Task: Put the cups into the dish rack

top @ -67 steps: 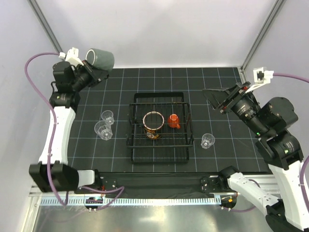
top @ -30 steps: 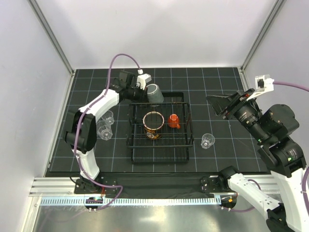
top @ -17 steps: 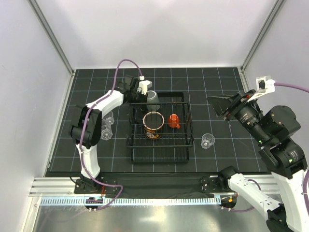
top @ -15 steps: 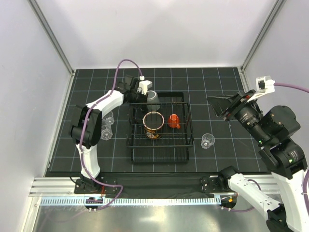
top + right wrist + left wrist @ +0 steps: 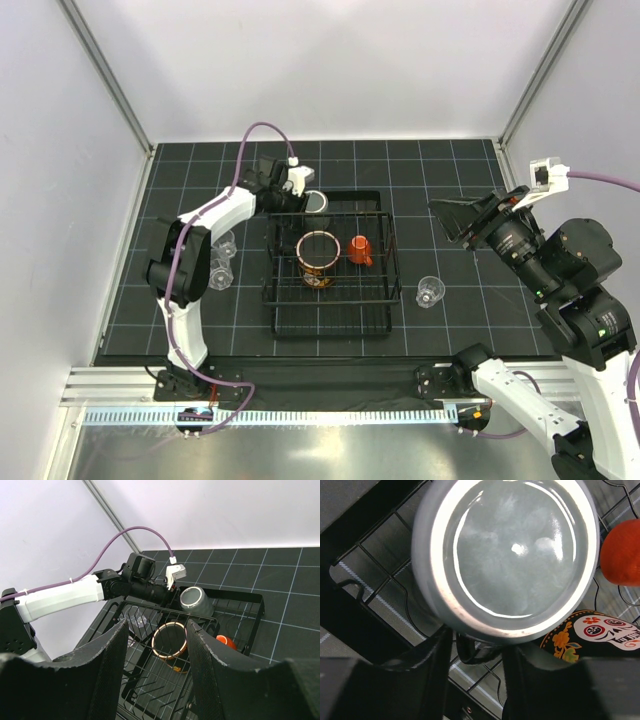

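Note:
The grey-green cup [image 5: 317,201] stands upside down in the back left corner of the black dish rack [image 5: 330,330]; its base fills the left wrist view [image 5: 505,555]. My left gripper [image 5: 297,189] is open, its jaws either side of the cup's handle [image 5: 476,652] with a gap showing on the left. The large patterned mug [image 5: 318,258] and the orange cup [image 5: 360,250] sit in the rack. Two clear cups [image 5: 222,240] [image 5: 213,272] stand left of the rack, one clear cup [image 5: 430,291] right of it. My right gripper [image 5: 450,215] is open and empty, high at the right.
The left forearm [image 5: 225,210] stretches over the mat above the two left clear cups. The rack's raised wire sides [image 5: 150,680] surround the mug. Grey walls and frame posts [image 5: 105,75] enclose the black gridded mat [image 5: 180,320].
The left arm carried the grey-green cup from the far left to the rack's back left corner. In the last half second the cup went from tilted to standing base-up. The right arm barely moved.

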Motion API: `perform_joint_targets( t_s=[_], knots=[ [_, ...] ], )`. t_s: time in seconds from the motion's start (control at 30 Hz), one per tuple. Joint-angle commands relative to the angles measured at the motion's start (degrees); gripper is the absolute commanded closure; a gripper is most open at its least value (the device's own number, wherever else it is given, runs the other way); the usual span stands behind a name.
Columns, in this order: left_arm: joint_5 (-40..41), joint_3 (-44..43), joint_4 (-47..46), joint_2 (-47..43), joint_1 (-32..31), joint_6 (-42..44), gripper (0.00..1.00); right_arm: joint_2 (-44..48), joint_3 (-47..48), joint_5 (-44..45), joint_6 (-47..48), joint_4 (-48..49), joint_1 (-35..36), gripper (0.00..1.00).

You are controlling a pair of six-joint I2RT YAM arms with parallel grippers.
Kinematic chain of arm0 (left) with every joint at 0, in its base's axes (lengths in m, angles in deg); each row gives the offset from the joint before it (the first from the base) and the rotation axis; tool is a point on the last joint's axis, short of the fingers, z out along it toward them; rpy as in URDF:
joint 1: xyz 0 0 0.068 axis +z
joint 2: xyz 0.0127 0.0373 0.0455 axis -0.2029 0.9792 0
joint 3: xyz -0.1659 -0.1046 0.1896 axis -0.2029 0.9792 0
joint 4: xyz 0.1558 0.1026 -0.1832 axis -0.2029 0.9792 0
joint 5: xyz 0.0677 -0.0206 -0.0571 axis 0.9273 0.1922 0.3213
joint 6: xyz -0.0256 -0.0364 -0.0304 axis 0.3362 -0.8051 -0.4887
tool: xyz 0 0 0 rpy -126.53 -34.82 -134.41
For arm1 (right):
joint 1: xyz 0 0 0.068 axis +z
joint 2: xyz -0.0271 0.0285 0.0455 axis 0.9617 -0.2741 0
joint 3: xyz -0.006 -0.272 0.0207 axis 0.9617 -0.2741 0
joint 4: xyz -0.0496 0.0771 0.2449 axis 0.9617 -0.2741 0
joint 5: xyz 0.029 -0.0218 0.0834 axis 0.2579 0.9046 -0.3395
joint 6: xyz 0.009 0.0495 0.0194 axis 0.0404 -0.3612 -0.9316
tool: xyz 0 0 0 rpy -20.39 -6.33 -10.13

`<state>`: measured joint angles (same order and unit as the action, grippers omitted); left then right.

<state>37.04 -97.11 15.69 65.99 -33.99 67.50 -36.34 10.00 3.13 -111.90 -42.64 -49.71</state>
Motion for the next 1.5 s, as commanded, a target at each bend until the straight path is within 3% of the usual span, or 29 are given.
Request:
perform_joint_targets(
  t_s=[0.0,0.37,0.93,1.3,1.47],
  knots=[
    [-0.52,0.14,-1.39,-2.74,-0.22,0.87,0.57,0.15,-0.28,0.58,0.98,0.82,0.32,0.48],
    [-3.59,0.23,-0.68,-4.84,0.31,2.37,0.44,-0.29,-0.55,0.58,1.07,1.08,0.31,0.48],
    [-11.77,2.25,-3.41,-10.9,6.55,-1.76,0.38,-0.82,-1.6,-0.12,1.24,1.87,0.23,0.48],
    [2.78,-2.75,2.21,-14.16,6.64,-8.79,0.35,-1.96,-2.57,0.14,1.5,2.57,0.31,0.48],
    [5.45,-1.45,4.24,-18.28,10.32,-19.21,0.37,-2.84,-3.71,-0.91,0.98,3.36,0.32,0.48]
  ],
)
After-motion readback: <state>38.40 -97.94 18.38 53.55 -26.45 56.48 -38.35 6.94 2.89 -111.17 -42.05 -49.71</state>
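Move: The grey cup stands base-up at the far end of the rack, its handle still between the left hand's already parting fingers, its middle about 4 cm to the right and 2 cm ahead, roughly level in height. From that hand the black skull mug is some 10 cm back and 4 cm right, and the orange cup about 8 cm back and 13 cm right, both slightly lower. From the right hand the grey cup lies roughly 21 cm ahead, 21 cm left and 38 cm below. The left hand spreads its fingers further around the grey cup's handle, eases up a little and slides left off it, then climbs clear of the rack and swings on left towards its left edge, about 9.5 cm up and 5.5 cm left in all, turning some 15 degrees counter-clockwise near the end. The empty right hand, fingers kept half open, sinks about 3 cm and drifts a little forward. ##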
